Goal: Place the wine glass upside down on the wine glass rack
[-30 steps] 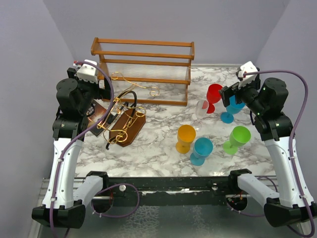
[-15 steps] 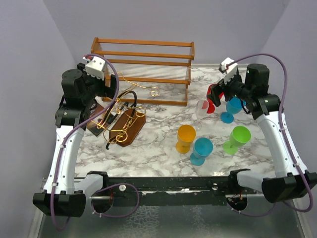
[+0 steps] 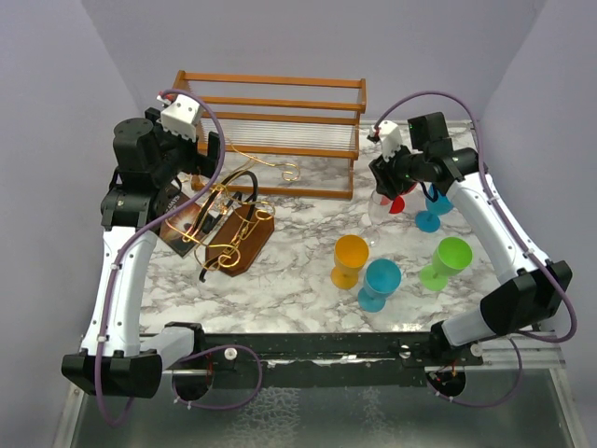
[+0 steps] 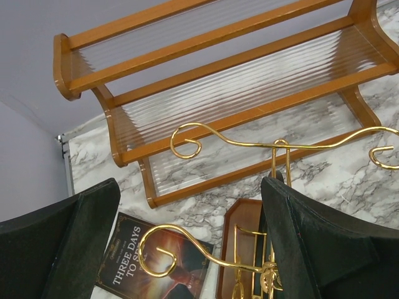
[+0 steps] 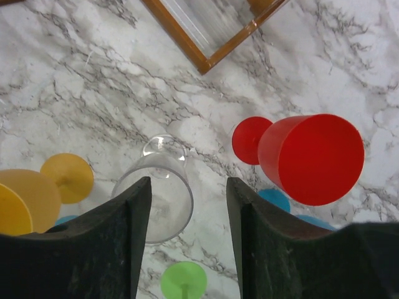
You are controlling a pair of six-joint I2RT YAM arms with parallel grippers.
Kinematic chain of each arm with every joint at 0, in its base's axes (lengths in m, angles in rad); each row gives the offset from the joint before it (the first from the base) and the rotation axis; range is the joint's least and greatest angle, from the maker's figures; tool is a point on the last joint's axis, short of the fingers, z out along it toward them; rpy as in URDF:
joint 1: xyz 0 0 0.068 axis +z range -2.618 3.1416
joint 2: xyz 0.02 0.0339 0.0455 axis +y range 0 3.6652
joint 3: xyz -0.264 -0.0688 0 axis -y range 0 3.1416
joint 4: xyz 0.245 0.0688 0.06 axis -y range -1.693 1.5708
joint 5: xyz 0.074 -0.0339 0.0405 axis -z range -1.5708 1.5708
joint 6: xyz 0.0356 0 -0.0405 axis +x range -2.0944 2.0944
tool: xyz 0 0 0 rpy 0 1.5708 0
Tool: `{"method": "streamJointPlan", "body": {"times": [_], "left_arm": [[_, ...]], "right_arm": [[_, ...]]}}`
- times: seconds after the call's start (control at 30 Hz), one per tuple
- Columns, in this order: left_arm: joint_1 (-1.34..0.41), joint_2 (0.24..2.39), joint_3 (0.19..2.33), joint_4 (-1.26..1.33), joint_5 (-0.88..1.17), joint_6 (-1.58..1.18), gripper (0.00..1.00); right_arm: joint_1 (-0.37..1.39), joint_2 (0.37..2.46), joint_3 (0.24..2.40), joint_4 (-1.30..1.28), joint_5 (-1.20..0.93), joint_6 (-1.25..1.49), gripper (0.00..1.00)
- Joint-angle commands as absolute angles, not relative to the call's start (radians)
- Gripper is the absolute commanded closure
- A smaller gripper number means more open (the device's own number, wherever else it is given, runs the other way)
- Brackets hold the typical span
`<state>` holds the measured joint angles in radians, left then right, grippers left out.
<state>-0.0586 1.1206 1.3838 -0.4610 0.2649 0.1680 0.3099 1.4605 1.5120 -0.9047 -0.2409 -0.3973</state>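
Note:
A clear wine glass (image 3: 380,207) stands upright on the marble next to a red glass (image 3: 399,203). My right gripper (image 3: 387,180) hovers just above both. In the right wrist view the clear wine glass (image 5: 163,193) lies partly under the left finger and the red glass (image 5: 312,156) is to the right. The right gripper (image 5: 188,187) is half open and closing, with part of the clear wine glass showing in the gap. The wine glass rack (image 3: 233,229), gold wire on a dark brown base, stands at the left. My left gripper (image 3: 207,154) hangs wide open over it, and the rack's gold loops (image 4: 274,146) show between its fingers (image 4: 324,249).
An orange-brown slatted wooden frame (image 3: 270,121) stands at the back. A book (image 3: 175,235) lies left of the rack's base. Orange (image 3: 350,257), cyan (image 3: 380,280), green (image 3: 448,259) and blue (image 3: 429,215) glasses stand in front of and beside the clear one.
My right arm has swung left and forward from the table's right edge to above the clear and red glasses, and its jaws have narrowed. The left arm has shifted slightly towards the rack.

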Motion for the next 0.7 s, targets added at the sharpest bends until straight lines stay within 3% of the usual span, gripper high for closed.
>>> {"method": "streamJointPlan", "body": {"times": [0.0, 0.43, 0.67], "left_arm": [[-0.052, 1.124, 1.413, -0.473, 0.278, 0.175, 0.01], [-0.052, 1.126, 1.409, -0.472, 0.274, 0.179, 0.01], [-0.052, 1.124, 1.405, -0.469, 0.267, 0.184, 0.01]], "right_arm": [[0.317, 1.476, 1.545, -0.965, -0.163, -0.387, 0.52], [0.316, 1.523, 1.541, -0.992, -0.146, -0.399, 0.73], [0.317, 1.553, 1.546, -0.981, -0.175, -0.407, 0.8]]}}
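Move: The clear wine glass stands almost directly under the right hand, its middle some 12 cm below and about 1 cm back and 1 cm to the left. From this hand, the red glass is roughly 7 cm ahead and 6 cm right, the orange one 12 cm back and 8 cm left, and the rack's near right foot 9 cm ahead and 6 cm left. From the left hand, the wine glass lies about 38 cm right, 2 cm back and 26 cm below. The right hand's fingers come down astride the wine glass's rim on its forward-right side, one inside the bowl and one outside; whether either touches the wall can't be seen. The hand sinks about 3 cm, easing just over 1 cm right early on, while the fingers tip some 10 degrees steeper and close steadily from half open to about a quarter. ##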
